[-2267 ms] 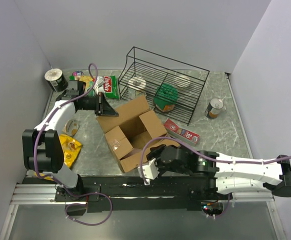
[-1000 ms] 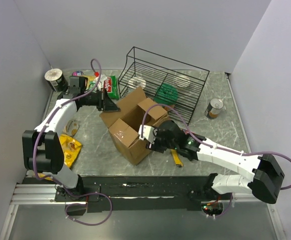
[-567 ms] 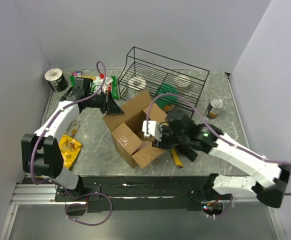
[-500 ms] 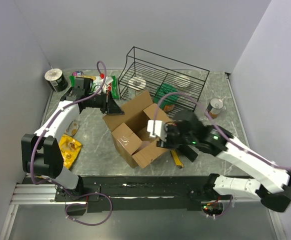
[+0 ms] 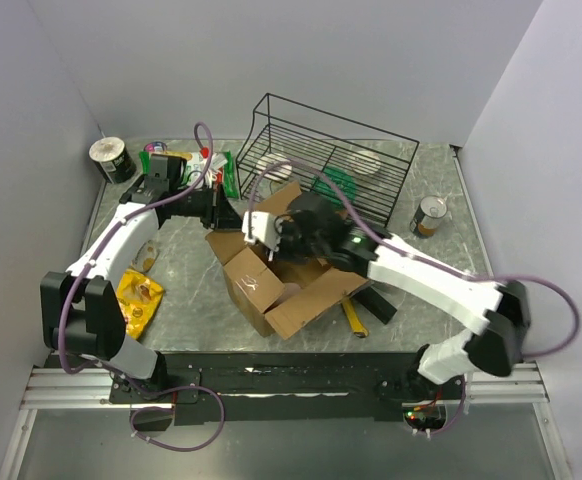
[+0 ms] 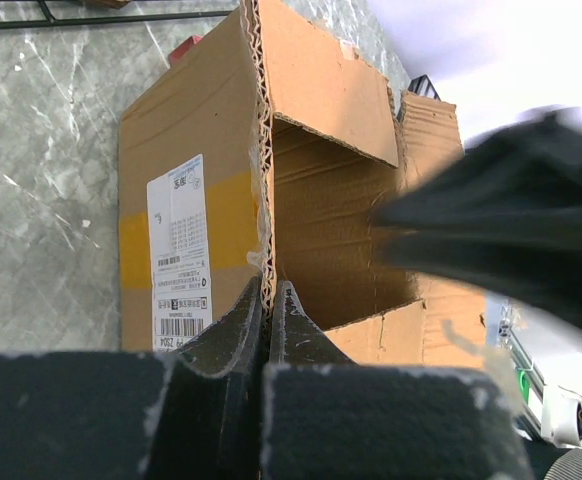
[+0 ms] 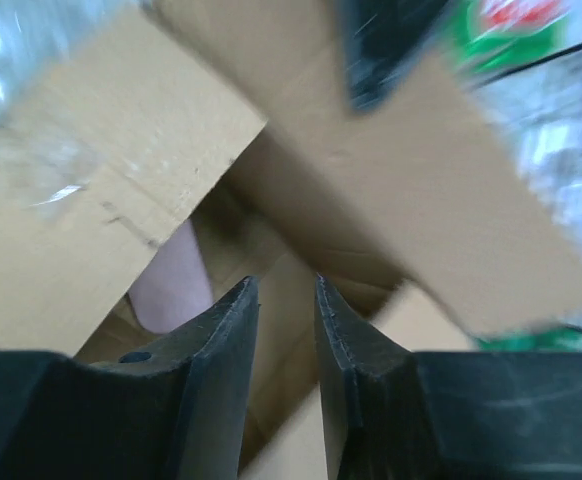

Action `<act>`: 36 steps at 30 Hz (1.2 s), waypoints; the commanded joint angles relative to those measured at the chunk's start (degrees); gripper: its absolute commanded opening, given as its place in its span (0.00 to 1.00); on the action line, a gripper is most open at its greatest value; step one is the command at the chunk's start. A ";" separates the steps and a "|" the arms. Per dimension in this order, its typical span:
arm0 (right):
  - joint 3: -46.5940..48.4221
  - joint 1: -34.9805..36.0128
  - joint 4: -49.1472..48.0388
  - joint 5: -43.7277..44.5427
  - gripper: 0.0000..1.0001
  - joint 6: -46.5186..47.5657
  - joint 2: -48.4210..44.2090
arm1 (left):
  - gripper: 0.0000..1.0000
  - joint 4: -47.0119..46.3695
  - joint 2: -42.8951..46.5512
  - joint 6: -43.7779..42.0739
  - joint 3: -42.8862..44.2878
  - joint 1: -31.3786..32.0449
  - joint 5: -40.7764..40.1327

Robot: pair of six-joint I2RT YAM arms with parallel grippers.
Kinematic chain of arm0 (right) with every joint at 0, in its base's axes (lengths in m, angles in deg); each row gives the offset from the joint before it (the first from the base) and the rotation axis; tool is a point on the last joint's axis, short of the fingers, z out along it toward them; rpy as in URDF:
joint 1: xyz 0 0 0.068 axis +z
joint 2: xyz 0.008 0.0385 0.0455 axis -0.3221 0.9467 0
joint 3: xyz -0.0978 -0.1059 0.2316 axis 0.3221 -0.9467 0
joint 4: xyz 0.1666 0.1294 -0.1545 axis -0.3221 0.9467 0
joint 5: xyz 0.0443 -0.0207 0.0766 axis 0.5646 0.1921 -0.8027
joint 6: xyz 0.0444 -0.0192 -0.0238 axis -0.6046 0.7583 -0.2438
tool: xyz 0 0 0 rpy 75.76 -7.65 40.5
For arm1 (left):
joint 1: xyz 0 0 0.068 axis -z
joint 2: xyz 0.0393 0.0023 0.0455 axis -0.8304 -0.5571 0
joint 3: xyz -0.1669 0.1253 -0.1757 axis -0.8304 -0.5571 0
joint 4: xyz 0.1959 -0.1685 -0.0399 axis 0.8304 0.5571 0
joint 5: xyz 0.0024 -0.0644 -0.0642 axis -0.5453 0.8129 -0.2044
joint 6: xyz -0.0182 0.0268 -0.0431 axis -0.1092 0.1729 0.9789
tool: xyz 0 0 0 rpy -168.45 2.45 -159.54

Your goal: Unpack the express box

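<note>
The express box [image 5: 256, 285], brown cardboard with a white label [image 6: 176, 250] and yellow tape, stands open in the middle of the table. My left gripper [image 6: 267, 300] is shut on the edge of its back-left flap [image 6: 311, 90]. It shows as the black fingers at the box's far left corner [image 5: 229, 215]. My right gripper [image 5: 279, 245] hovers over the box opening and points down into it. Its fingers [image 7: 226, 330] stand a narrow gap apart with nothing between them. A pale pinkish thing [image 7: 171, 280] lies inside the box, blurred.
A black wire basket [image 5: 391, 160] stands behind the box with a green item [image 5: 336, 182] in it. A can [image 5: 431, 215] is at the right. A tape roll [image 5: 111, 158], green packet [image 5: 221, 172] and yellow bag [image 5: 136, 300] lie at the left. A yellow-black item [image 5: 356, 312] lies beside the box.
My right arm has swung from the box's right side up and left over its opening, its fingers narrowing. The left gripper keeps its hold on the flap.
</note>
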 commanded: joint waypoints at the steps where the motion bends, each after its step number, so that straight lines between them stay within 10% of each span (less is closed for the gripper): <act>1: 0.61 -0.19 -0.95 -0.55 0.36 -0.10 3.31 | 0.01 1.36 2.76 -0.64 -0.93 0.46 2.27; 24: 13.61 4.99 5.12 -17.96 0.38 -10.03 7.53 | 0.01 -4.44 0.30 4.10 -1.72 0.55 -0.10; 29: 14.85 8.59 5.11 -12.96 0.66 -13.90 11.31 | 0.01 -4.79 1.53 4.19 -2.25 0.55 -0.45; 36: 8.26 15.80 2.75 2.41 0.74 -17.76 13.51 | 0.01 -4.35 3.90 3.75 -3.57 0.55 -1.24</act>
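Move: The pinkish tube in the open box lies about 9 cm back from the right hand, 1 cm to its left and some 13 cm down. The near-left flap partly covers it, 8 cm back, 7 cm left and 4 cm lower than that hand; the near-right flap is 12 cm back, 8 cm right and 5 cm lower. From the left hand, the tube is some 14 cm back, 9 cm right and 12 cm below. Down first, a quick 5 cm or so over the box opening; then the right hand sweeps back and left about 9 cm each way against the near-left flap, rising partway before sinking again. Its wrist tips down some 20 degrees with a slight counter-clockwise turn, and the fingers spread wide late on. The left hand stays put, still pinching the box's far-left flap. ##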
